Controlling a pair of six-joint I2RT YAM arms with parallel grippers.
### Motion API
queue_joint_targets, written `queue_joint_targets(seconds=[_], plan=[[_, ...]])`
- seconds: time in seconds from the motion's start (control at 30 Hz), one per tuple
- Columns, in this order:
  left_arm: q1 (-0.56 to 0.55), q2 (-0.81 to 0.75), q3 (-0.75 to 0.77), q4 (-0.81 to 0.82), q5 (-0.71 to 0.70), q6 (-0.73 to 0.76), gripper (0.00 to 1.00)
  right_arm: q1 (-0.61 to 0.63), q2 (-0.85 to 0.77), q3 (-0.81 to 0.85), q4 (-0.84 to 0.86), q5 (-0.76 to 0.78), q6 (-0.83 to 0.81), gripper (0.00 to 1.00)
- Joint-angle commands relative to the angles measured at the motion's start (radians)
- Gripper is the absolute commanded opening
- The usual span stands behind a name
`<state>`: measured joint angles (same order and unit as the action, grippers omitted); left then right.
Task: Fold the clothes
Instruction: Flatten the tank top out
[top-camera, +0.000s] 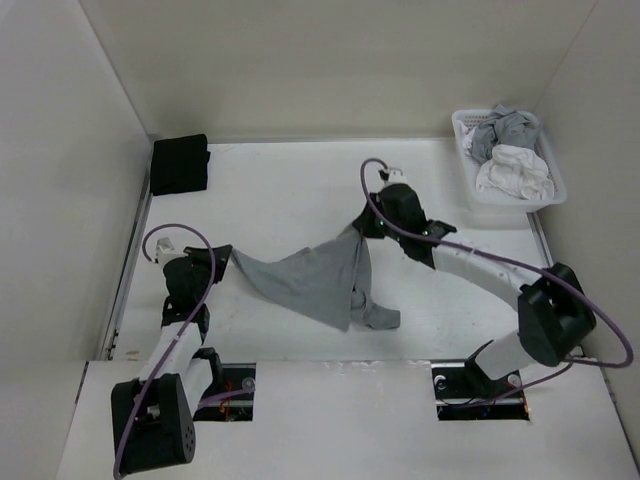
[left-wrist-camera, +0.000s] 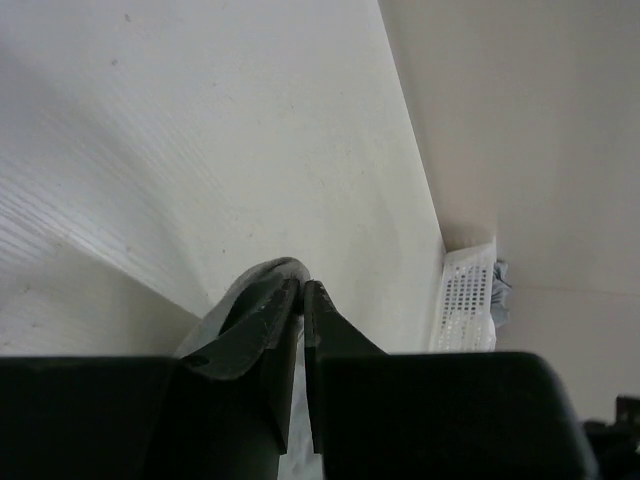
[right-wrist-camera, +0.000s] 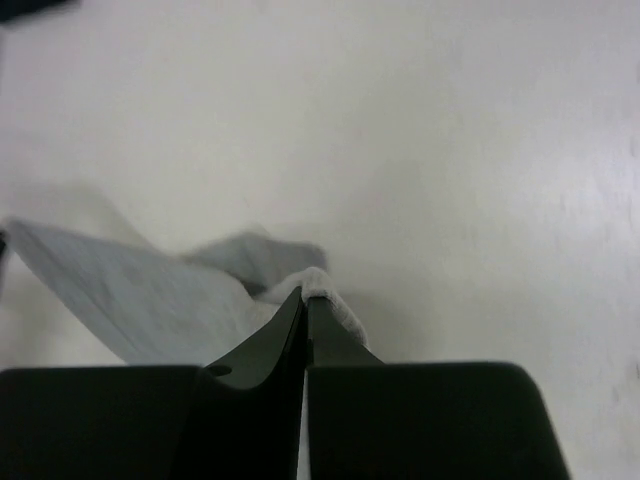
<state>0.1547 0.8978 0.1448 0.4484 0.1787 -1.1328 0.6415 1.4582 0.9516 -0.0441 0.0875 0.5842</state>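
The clothes, a plain light grey T-shirt (top-camera: 320, 282), hang stretched between my two grippers above the white table, with the lower part drooping onto the table near the front. My left gripper (top-camera: 222, 258) is shut on the shirt's left corner; grey fabric (left-wrist-camera: 255, 280) curls over its fingertips. My right gripper (top-camera: 362, 225) is shut on the shirt's upper right edge, and a fold of grey cloth (right-wrist-camera: 335, 300) wraps over its tips. More of the shirt (right-wrist-camera: 130, 300) spreads to the left in the right wrist view.
A black cloth bundle (top-camera: 179, 163) lies at the back left corner. A white perforated basket (top-camera: 468, 125) at the back right holds grey and white garments; its basket wall (left-wrist-camera: 465, 300) shows in the left wrist view. White walls enclose the table.
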Motion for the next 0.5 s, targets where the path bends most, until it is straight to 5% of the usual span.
queue_joint_targets(seconds=[0.0, 0.17, 0.3, 0.4, 0.47], plan=[[-0.019, -0.013, 0.038, 0.082, -0.013, 0.001, 0.05, -0.07, 0.133, 0.231, 0.055, -0.064, -0.066, 0.03], [-0.008, 0.003, -0.002, 0.072, 0.001, 0.011, 0.05, -0.194, 0.465, 0.548, 0.007, -0.121, -0.086, 0.08], [-0.008, 0.01, -0.046, 0.075, 0.025, 0.018, 0.05, -0.24, 0.57, 0.745, -0.105, -0.103, -0.076, 0.37], [-0.002, -0.016, -0.08, 0.07, 0.038, 0.034, 0.05, -0.23, 0.42, 0.589, -0.09, -0.056, -0.075, 0.43], [0.006, -0.036, -0.09, 0.062, 0.044, 0.044, 0.05, -0.175, 0.273, 0.386, -0.022, -0.042, -0.075, 0.36]])
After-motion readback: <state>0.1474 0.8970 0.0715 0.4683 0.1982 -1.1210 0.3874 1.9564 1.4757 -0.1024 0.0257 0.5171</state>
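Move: Both hands already pinch the tank top by opposite ends, its body hanging between them. Its middle is about 10 cm back, 8 cm left and 7 cm below the right hand, or some 20 cm right, 6 cm back and 5 cm below the left. The bare table for the right hand's end lies about 14 cm ahead of that hand, 3 cm left and 13 cm down; the white basket stands some 22 cm ahead and 35 cm to its right. Still pinching its end of the tank top, the right hand flings it quickly forward nearly 20 cm over the bare table, rising about 5 cm before sinking; its fingers open on the way and let go, and it drifts right and starts back. The left hand keeps its pinch on the other end and late on lowers it about 3 cm, easing slightly back. ##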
